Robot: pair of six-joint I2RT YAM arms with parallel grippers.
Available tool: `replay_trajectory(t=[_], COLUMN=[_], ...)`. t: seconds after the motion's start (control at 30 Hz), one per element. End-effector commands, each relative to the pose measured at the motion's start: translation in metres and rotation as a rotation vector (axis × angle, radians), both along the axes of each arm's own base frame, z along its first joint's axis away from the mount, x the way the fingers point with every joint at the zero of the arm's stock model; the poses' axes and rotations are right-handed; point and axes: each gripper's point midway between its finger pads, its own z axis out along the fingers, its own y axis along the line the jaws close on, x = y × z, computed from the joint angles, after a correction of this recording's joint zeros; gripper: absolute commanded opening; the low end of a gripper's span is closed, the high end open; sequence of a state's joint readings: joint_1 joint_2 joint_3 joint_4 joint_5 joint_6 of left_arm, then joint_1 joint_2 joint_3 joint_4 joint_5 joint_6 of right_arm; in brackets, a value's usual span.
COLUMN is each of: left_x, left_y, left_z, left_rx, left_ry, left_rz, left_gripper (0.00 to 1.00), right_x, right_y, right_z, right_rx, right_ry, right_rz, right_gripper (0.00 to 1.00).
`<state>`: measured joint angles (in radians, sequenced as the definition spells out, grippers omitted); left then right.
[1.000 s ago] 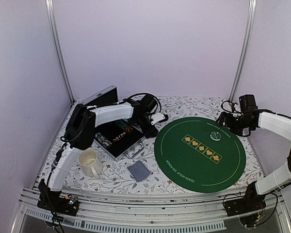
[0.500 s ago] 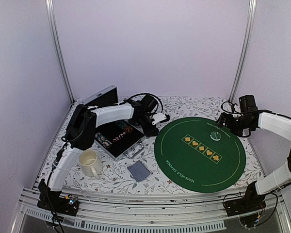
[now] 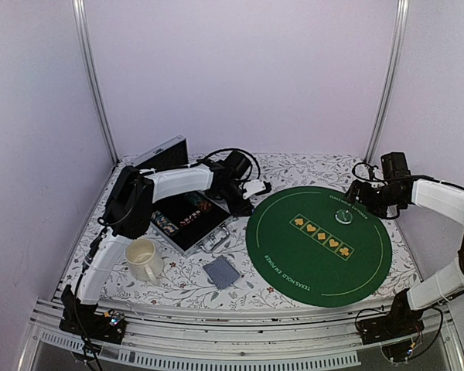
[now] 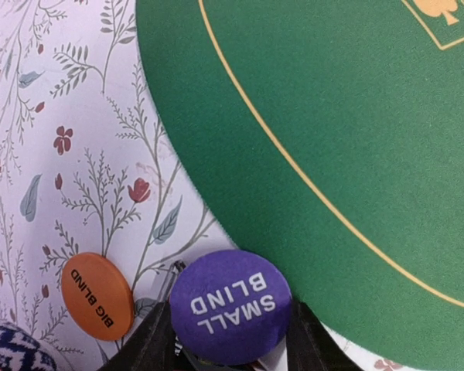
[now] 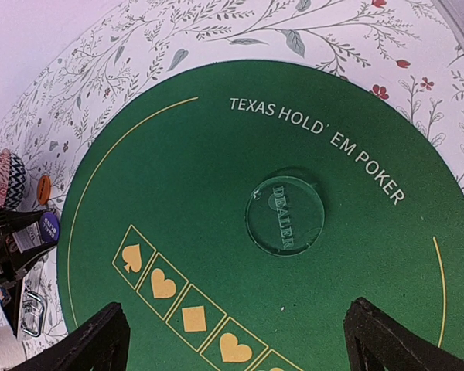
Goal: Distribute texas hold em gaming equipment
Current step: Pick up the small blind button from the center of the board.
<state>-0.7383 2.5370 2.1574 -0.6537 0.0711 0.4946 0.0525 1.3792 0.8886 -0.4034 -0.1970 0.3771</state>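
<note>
A purple SMALL BLIND disc (image 4: 230, 307) lies on the floral cloth just off the left edge of the green poker mat (image 4: 356, 131). My left gripper (image 4: 230, 348) is shut on the disc, a black finger pressed to each side of it. An orange BIG BLIND disc (image 4: 97, 295) lies free just left of it. My right gripper (image 5: 240, 348) stands wide open over the mat's far right part, with the clear DEALER disc (image 5: 284, 215) lying flat a little beyond its fingers. From above, grey-blue playing cards (image 3: 220, 272) sit near the table's front.
An open black case (image 3: 189, 216) holding chips lies under the left arm, its lid (image 3: 161, 153) behind it. A cream mug (image 3: 143, 259) stands at the front left. A striped round object (image 5: 8, 178) sits beside the orange disc. White frame posts rise at both back corners.
The left jaws have closed in on the purple disc. Both arms stay almost where they were, and the right gripper remains open.
</note>
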Motion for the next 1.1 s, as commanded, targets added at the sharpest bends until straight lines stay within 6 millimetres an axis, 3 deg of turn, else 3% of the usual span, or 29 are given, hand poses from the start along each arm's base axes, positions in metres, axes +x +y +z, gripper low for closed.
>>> replay_trajectory(t=[0.0,0.37,0.57,0.73,0.87,1.03,1.07], left_x=[-0.012,-0.007,-0.014,-0.026,-0.048,-0.072,-0.078], left_y=[0.0,0.002,0.002,0.0,-0.004,-0.008,-0.007], left_z=[0.0,0.038,0.057,0.089,0.12,0.16,0.177], left_rx=[-0.018,-0.09,-0.137,-0.213,-0.285,-0.348,-0.37], left_ry=[0.037,-0.033,-0.041,-0.067,-0.104,-0.191,-0.224], left_rz=[-0.007,0.018,0.003,-0.028,-0.093,-0.16,-0.17], left_gripper=[0.34,0.32,0.3,0.3,0.3,0.3,0.3], right_x=[-0.003,-0.003,-0.002,-0.004,-0.009,-0.041,-0.044], right_y=[0.003,0.005,0.01,0.02,0.048,0.125,0.137], right_z=[0.009,0.017,0.029,0.045,0.065,0.118,0.127], right_rx=[0.003,0.011,0.038,0.096,0.208,0.526,0.564], right_ry=[-0.022,-0.039,-0.066,-0.1,-0.153,-0.334,-0.35], right_rz=[0.015,0.019,0.038,0.071,0.171,0.529,0.57], right_gripper=[0.99,0.99,0.99,0.99,0.99,1.0,0.99])
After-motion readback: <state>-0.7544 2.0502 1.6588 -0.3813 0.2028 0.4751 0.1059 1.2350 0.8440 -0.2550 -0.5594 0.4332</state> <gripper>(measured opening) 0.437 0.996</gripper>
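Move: The small blind button is already pinched between the left hand's fingers, close to the table. From that hand the big blind button lies about 6 cm ahead and 2 cm left, the polka-dot bowl some 11 cm ahead and 9 cm left, and the poker mat's middle some 25 cm right and 13 cm back. The right hand has the small blind button roughly 37 cm to its left, 7 cm ahead and 10 cm lower, and the dealer button some 7 cm ahead, 3 cm left and 13 cm below. Keeping its pinch on the small blind button, the left hand lifts it off the table, edging back at first, then rising fast: about 12 cm up and 6 cm back, its fingers tilting up towards the right. The empty, wide-open right hand starts late, sweeping left and up about 7 cm each, towards the held button, and turning its fingers leftward some 25 degrees. ##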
